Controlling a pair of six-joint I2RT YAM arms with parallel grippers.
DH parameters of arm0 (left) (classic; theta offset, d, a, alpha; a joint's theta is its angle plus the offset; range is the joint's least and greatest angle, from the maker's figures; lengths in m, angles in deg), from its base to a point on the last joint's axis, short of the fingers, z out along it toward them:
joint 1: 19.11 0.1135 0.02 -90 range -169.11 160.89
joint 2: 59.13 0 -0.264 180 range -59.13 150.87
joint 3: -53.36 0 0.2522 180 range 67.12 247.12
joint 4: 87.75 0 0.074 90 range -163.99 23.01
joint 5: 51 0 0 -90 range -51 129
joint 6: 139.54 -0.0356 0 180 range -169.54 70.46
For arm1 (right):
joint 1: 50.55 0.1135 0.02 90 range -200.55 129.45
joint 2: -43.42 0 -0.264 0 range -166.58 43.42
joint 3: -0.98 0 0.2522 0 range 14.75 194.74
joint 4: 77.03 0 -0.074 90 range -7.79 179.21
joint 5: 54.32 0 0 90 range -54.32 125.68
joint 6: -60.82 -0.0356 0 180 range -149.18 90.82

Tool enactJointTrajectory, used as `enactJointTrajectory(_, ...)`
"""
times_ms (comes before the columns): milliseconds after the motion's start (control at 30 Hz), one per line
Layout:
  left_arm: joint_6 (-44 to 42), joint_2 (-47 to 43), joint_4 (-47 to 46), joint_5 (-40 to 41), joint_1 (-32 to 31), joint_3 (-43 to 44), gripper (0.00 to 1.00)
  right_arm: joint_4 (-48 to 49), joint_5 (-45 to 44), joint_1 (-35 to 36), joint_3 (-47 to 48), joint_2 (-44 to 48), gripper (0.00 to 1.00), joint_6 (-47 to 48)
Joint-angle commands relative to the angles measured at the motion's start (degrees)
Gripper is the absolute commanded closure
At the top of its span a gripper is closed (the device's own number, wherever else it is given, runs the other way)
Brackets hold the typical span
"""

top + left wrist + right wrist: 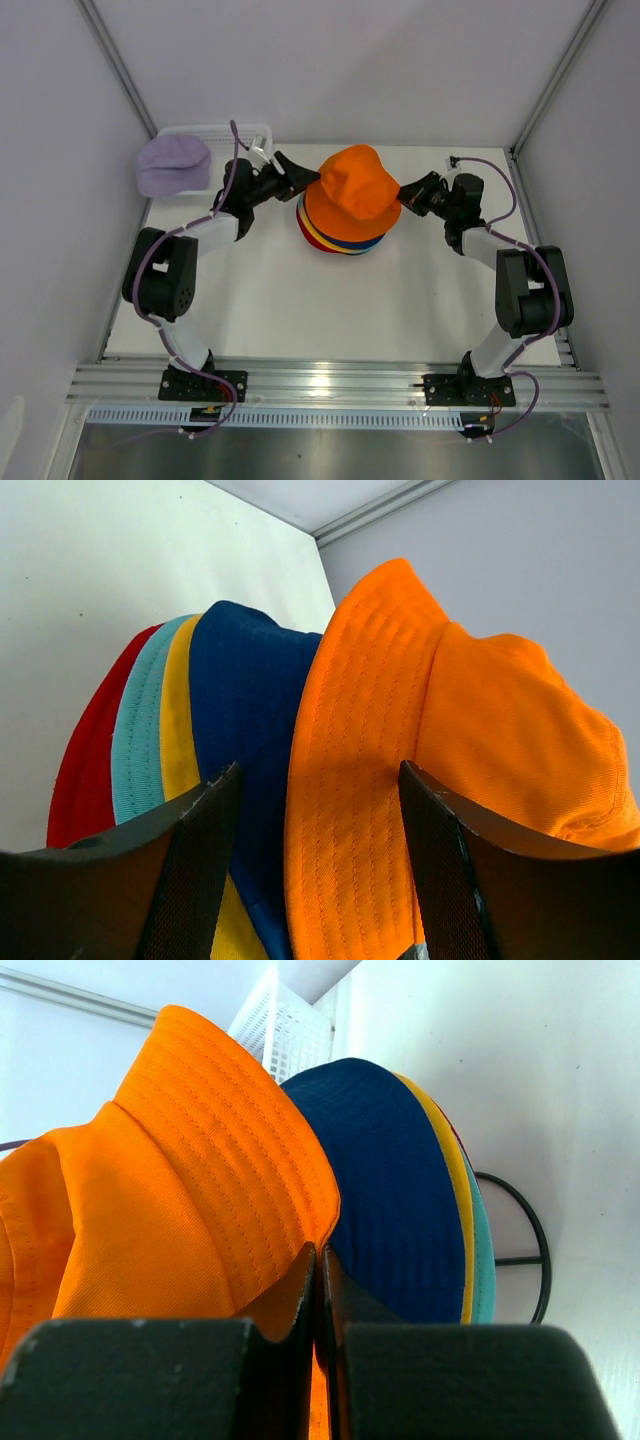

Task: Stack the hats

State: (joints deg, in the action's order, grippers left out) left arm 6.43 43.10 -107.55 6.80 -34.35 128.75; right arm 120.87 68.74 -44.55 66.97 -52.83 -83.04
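Note:
An orange hat sits tilted on top of a pile of hats in the middle of the table: navy, yellow, teal and red. My right gripper is shut on the orange hat's brim at its right side. At the left side my left gripper stands open, with the orange brim and the navy edge between its fingers, not clamped. A lavender hat lies at the back left.
A white lattice basket stands at the back left, partly under the lavender hat. A black wire frame shows beneath the pile in the right wrist view. Walls close in the table on three sides.

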Motion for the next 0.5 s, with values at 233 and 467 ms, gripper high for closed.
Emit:
enactJointTrajectory(233, 2.92, 0.86, -6.07, -3.56, -0.14, 0.51, 0.62, 0.77, 0.52, 0.5, 2.09, -1.13, 0.98, 1.13)
enactJointTrajectory(467, 4.68, 0.95, -6.34, -3.92, -0.31, 0.69, 0.99, -2.11, -0.36, 0.42, 2.96, -1.14, 1.0, -0.09)
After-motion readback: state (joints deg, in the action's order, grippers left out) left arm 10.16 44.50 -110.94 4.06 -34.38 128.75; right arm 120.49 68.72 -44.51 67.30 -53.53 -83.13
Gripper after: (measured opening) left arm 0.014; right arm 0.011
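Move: The orange hat already sits on the stack. Its middle lies about 8 cm to the right of the left hand, 3 cm back and roughly level in height, with the near brim edge between the open fingers. The navy hat, top of the stack beneath, is about 6 cm right, 6 cm back and 5 cm lower; the white basket is some 24 cm left and 3 cm ahead. From the right hand, the orange hat's middle is about 11 cm left, straight across. The left fingers shut from about two-thirds open and pinch the left edge of the orange hat's brim, while that hand eases less than 1 cm to the right, towards the hat's middle, and rolls a few degrees. The right hand stays in place and keeps its shut pinch on the opposite brim edge. ##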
